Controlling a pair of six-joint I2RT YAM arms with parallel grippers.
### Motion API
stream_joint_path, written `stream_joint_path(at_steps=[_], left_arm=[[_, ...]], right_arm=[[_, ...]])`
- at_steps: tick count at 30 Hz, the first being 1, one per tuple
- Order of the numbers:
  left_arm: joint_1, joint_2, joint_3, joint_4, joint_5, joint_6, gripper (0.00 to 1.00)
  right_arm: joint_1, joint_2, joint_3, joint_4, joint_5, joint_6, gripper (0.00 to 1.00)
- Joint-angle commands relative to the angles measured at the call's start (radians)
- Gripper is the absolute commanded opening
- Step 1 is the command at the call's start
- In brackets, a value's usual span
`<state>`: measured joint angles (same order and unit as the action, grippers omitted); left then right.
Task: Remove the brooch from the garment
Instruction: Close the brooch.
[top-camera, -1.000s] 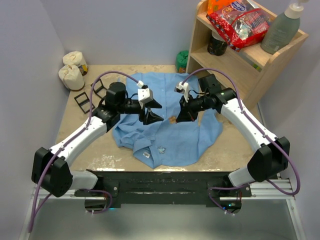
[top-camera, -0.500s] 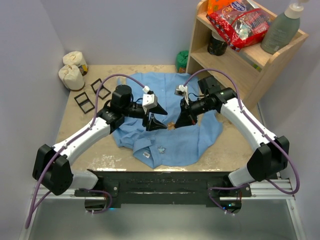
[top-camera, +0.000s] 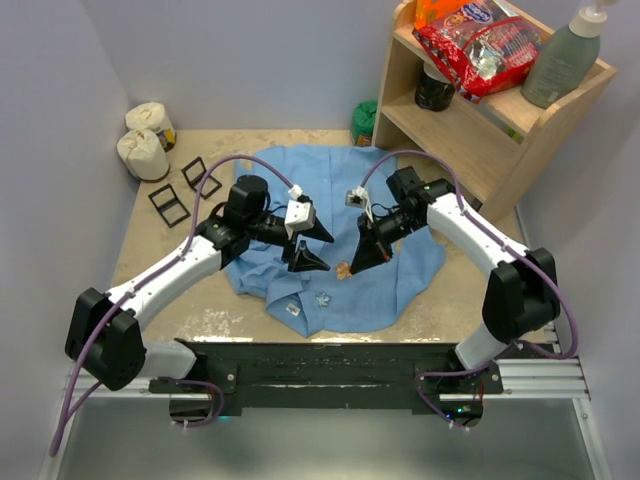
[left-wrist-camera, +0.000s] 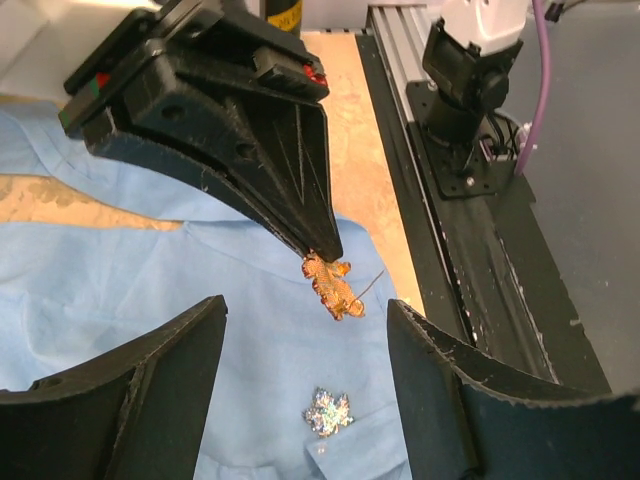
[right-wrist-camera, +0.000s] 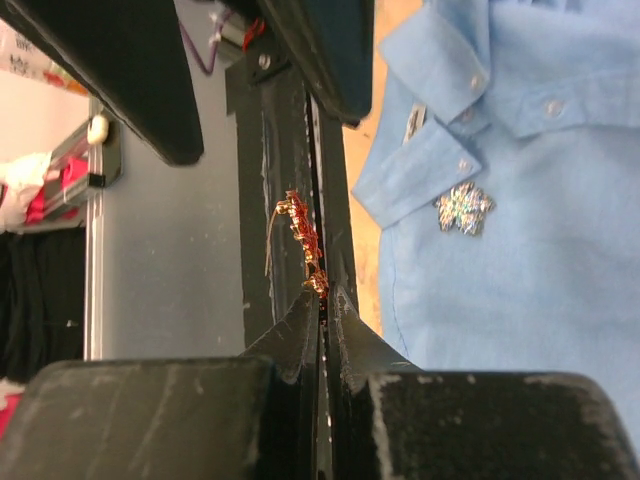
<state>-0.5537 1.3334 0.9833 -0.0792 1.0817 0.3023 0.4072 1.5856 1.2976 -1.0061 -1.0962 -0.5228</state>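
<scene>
The garment (top-camera: 395, 275) is a light-blue button-up shirt spread flat on the table. My right gripper (top-camera: 352, 266) is shut on a small orange-gold brooch (top-camera: 342, 270), which hangs from its tips well above the cloth. The left wrist view shows that brooch (left-wrist-camera: 333, 285) dangling clear of the fabric, its pin wire sticking out. My left gripper (top-camera: 322, 250) hovers open just left of it, holding nothing. A second, silver glittery leaf brooch (left-wrist-camera: 328, 412) sits on the shirt beside the collar (right-wrist-camera: 462, 207).
A wooden shelf (top-camera: 480, 120) at the back right holds a red snack bag (top-camera: 475, 45) and a grey-green bottle (top-camera: 565, 55). Two white rolls (top-camera: 147, 140) and black frames (top-camera: 180, 192) lie at the back left. A green tub (top-camera: 365, 122) stands behind the shirt.
My right gripper has carried the orange-gold brooch toward the near edge of the table. The left gripper has followed the same way, a little to the right, and its jaws have widened slightly.
</scene>
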Motion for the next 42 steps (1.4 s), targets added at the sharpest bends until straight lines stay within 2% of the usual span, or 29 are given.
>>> stream_joint_path(at_steps=[1, 2, 3, 5, 9, 11, 18, 30, 42], left_arm=[[-0.037, 0.016, -0.001, -0.109, -0.046, 0.149, 0.71], [-0.057, 0.026, 0.0, -0.119, -0.058, 0.162, 0.71], [-0.066, 0.036, 0.002, -0.126, -0.083, 0.176, 0.72], [-0.087, 0.069, 0.005, -0.137, -0.091, 0.182, 0.72], [-0.1, 0.131, 0.037, -0.136, -0.121, 0.172, 0.71], [-0.104, 0.161, 0.044, -0.119, -0.138, 0.159, 0.71], [-0.121, 0.216, 0.052, -0.071, -0.161, 0.117, 0.71], [-0.147, 0.234, 0.049, -0.103, -0.043, 0.144, 0.72], [-0.213, 0.305, 0.095, -0.062, -0.158, 0.081, 0.73]], right_arm=[[-0.004, 0.094, 0.012, -0.227, -0.03, -0.233, 0.0], [-0.004, 0.121, 0.014, -0.271, -0.053, -0.335, 0.0], [-0.002, 0.141, 0.019, -0.343, -0.065, -0.383, 0.0], [-0.005, 0.163, 0.016, -0.362, -0.074, -0.445, 0.0], [-0.007, 0.091, -0.029, -0.139, -0.01, -0.241, 0.0], [-0.008, 0.077, -0.044, -0.124, -0.007, -0.215, 0.0], [-0.016, 0.109, -0.089, -0.106, -0.002, -0.223, 0.0], [-0.074, 0.2, -0.093, -0.138, -0.03, -0.327, 0.0], [-0.093, 0.177, -0.103, -0.114, -0.028, -0.313, 0.0]])
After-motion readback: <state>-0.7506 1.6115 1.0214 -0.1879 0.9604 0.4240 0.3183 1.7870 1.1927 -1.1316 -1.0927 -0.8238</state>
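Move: The orange brooch, pinched in the right fingertips, lies about 5 cm to the left hand's right, 2 cm back and 4 cm lower. From the right hand it is some 2 cm left, 1 cm back and 1 cm down. On the shirt, the silver brooch sits roughly 18 cm below the left hand, 4 cm back and 1 cm left; the collar label is another 8 cm left of that brooch and 2 cm farther back. Both hands sink some 8 to 10 cm, drifting right, the open left nearing the brooch the right still pinches. ##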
